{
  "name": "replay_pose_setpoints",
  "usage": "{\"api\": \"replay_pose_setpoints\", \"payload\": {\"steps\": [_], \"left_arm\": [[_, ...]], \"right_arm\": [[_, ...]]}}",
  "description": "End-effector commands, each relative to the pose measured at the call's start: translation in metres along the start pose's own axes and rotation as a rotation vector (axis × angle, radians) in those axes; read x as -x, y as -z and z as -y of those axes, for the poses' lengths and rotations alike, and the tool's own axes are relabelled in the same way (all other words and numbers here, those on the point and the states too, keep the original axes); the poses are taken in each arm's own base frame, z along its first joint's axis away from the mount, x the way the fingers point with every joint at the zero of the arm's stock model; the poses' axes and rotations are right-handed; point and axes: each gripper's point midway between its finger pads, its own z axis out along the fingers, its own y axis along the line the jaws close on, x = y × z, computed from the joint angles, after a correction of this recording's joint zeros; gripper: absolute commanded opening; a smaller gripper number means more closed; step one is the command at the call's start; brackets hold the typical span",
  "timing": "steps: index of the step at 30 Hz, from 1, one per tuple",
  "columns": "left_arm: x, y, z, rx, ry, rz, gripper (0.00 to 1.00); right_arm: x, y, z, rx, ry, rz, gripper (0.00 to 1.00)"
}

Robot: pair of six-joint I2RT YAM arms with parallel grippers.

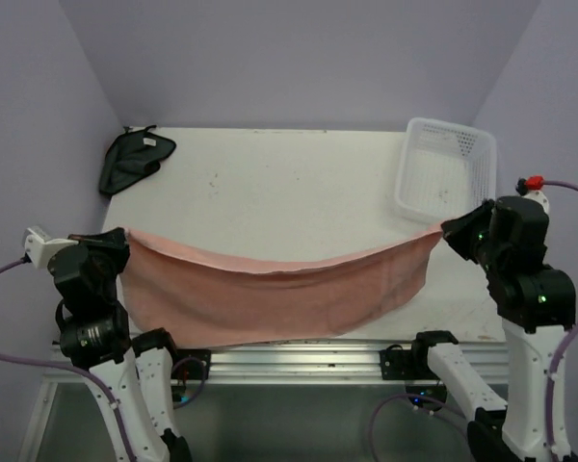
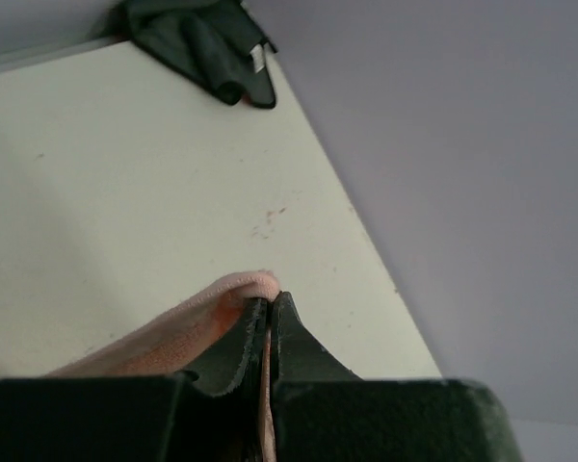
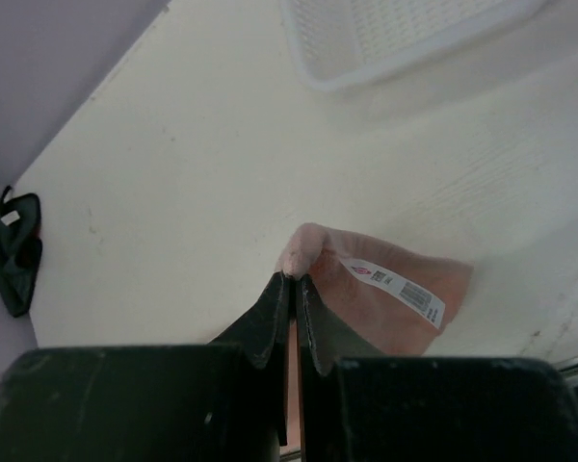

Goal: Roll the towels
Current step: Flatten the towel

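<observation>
The salmon-pink towel [image 1: 270,294] hangs stretched between both grippers above the table's near edge, sagging in the middle. My left gripper [image 1: 123,238] is shut on its left corner [image 2: 241,294], the fingertips [image 2: 270,306] pinching the cloth. My right gripper [image 1: 450,231] is shut on the right corner [image 3: 313,245], where a white label [image 3: 395,287] shows. The smaller blackish cloth [image 1: 133,159] lies crumpled at the table's far left corner, also seen in the left wrist view [image 2: 207,43] and the right wrist view [image 3: 12,250].
A white perforated basket [image 1: 443,168] stands at the far right of the white table [image 1: 270,192]; its rim [image 3: 405,43] shows in the right wrist view. Purple walls close in the back and both sides.
</observation>
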Motion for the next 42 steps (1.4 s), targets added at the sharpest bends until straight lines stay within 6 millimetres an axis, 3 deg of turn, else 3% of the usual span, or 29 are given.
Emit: {"api": "replay_pose_setpoints", "payload": {"steps": [1, 2, 4, 5, 6, 7, 8, 10, 11, 12, 14, 16, 17, 18, 22, 32, 37, 42], "left_arm": [[0.000, -0.028, -0.008, 0.018, -0.002, 0.026, 0.00], [-0.009, -0.043, -0.018, 0.052, -0.007, -0.004, 0.00], [-0.011, -0.061, -0.012, 0.014, -0.007, -0.013, 0.00], [-0.022, -0.078, -0.021, 0.038, -0.009, -0.052, 0.00], [-0.023, -0.087, -0.007, -0.030, -0.008, -0.064, 0.00], [-0.027, -0.096, -0.004, -0.056, -0.012, -0.083, 0.00], [-0.038, -0.112, -0.012, -0.034, -0.014, -0.124, 0.00], [-0.043, -0.127, -0.009, -0.067, -0.010, -0.135, 0.00], [-0.053, -0.140, -0.021, -0.039, -0.009, -0.163, 0.00], [-0.053, -0.148, -0.019, -0.058, -0.013, -0.156, 0.00], [-0.065, -0.167, -0.033, -0.022, -0.026, -0.193, 0.00], [-0.071, -0.180, -0.033, -0.036, -0.029, -0.213, 0.00], [-0.081, -0.190, -0.043, -0.005, -0.026, -0.254, 0.00], [-0.081, -0.197, -0.036, -0.043, -0.027, -0.254, 0.00], [-0.092, -0.219, -0.037, -0.064, -0.025, -0.299, 0.00], [-0.082, -0.262, -0.023, -0.119, -0.027, -0.326, 0.00], [-0.083, -0.271, -0.017, -0.178, -0.037, -0.367, 0.00], [-0.096, -0.267, -0.025, -0.207, -0.033, -0.407, 0.00]], "right_arm": [[0.001, -0.048, -0.015, 0.001, -0.032, -0.011, 0.00], [-0.002, -0.059, -0.016, -0.001, -0.032, -0.024, 0.00], [-0.011, -0.091, -0.023, 0.003, -0.044, -0.058, 0.00], [-0.013, -0.100, -0.026, 0.010, -0.048, -0.065, 0.00], [-0.019, -0.112, -0.026, 0.007, -0.056, -0.084, 0.00], [-0.016, -0.132, -0.039, 0.048, -0.060, -0.075, 0.00], [-0.018, -0.142, -0.041, 0.054, -0.061, -0.081, 0.00], [-0.023, -0.164, -0.041, 0.033, -0.066, -0.097, 0.00], [-0.032, -0.183, -0.035, -0.012, -0.059, -0.129, 0.00], [-0.033, -0.191, -0.035, -0.023, -0.057, -0.136, 0.00], [-0.042, -0.214, -0.031, -0.057, -0.049, -0.161, 0.00], [-0.046, -0.229, -0.029, -0.073, -0.052, -0.165, 0.00], [-0.047, -0.234, -0.026, -0.088, -0.052, -0.170, 0.00], [-0.052, -0.244, -0.023, -0.113, -0.049, -0.181, 0.00], [-0.046, -0.260, -0.023, -0.131, -0.053, -0.154, 0.00], [-0.022, -0.280, -0.028, -0.165, -0.089, -0.109, 0.00], [-0.014, -0.284, -0.031, -0.162, -0.114, -0.094, 0.00], [-0.024, -0.284, -0.023, -0.168, -0.112, -0.115, 0.00]]}}
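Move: Both hands hold the towel's far corners, raised. They take them to bare table about 24 cm ahead, 4 cm to the left for the left hand and dead ahead for the right, some 33 cm below. The dark cloth is about 41 cm ahead of the left hand, 15 cm left and 31 cm below; the basket is 37 cm ahead of the right hand, 20 cm right and 29 cm below. Both hands keep the towel's corners pinched and sweep forward about 24 cm and down roughly 16 cm. ##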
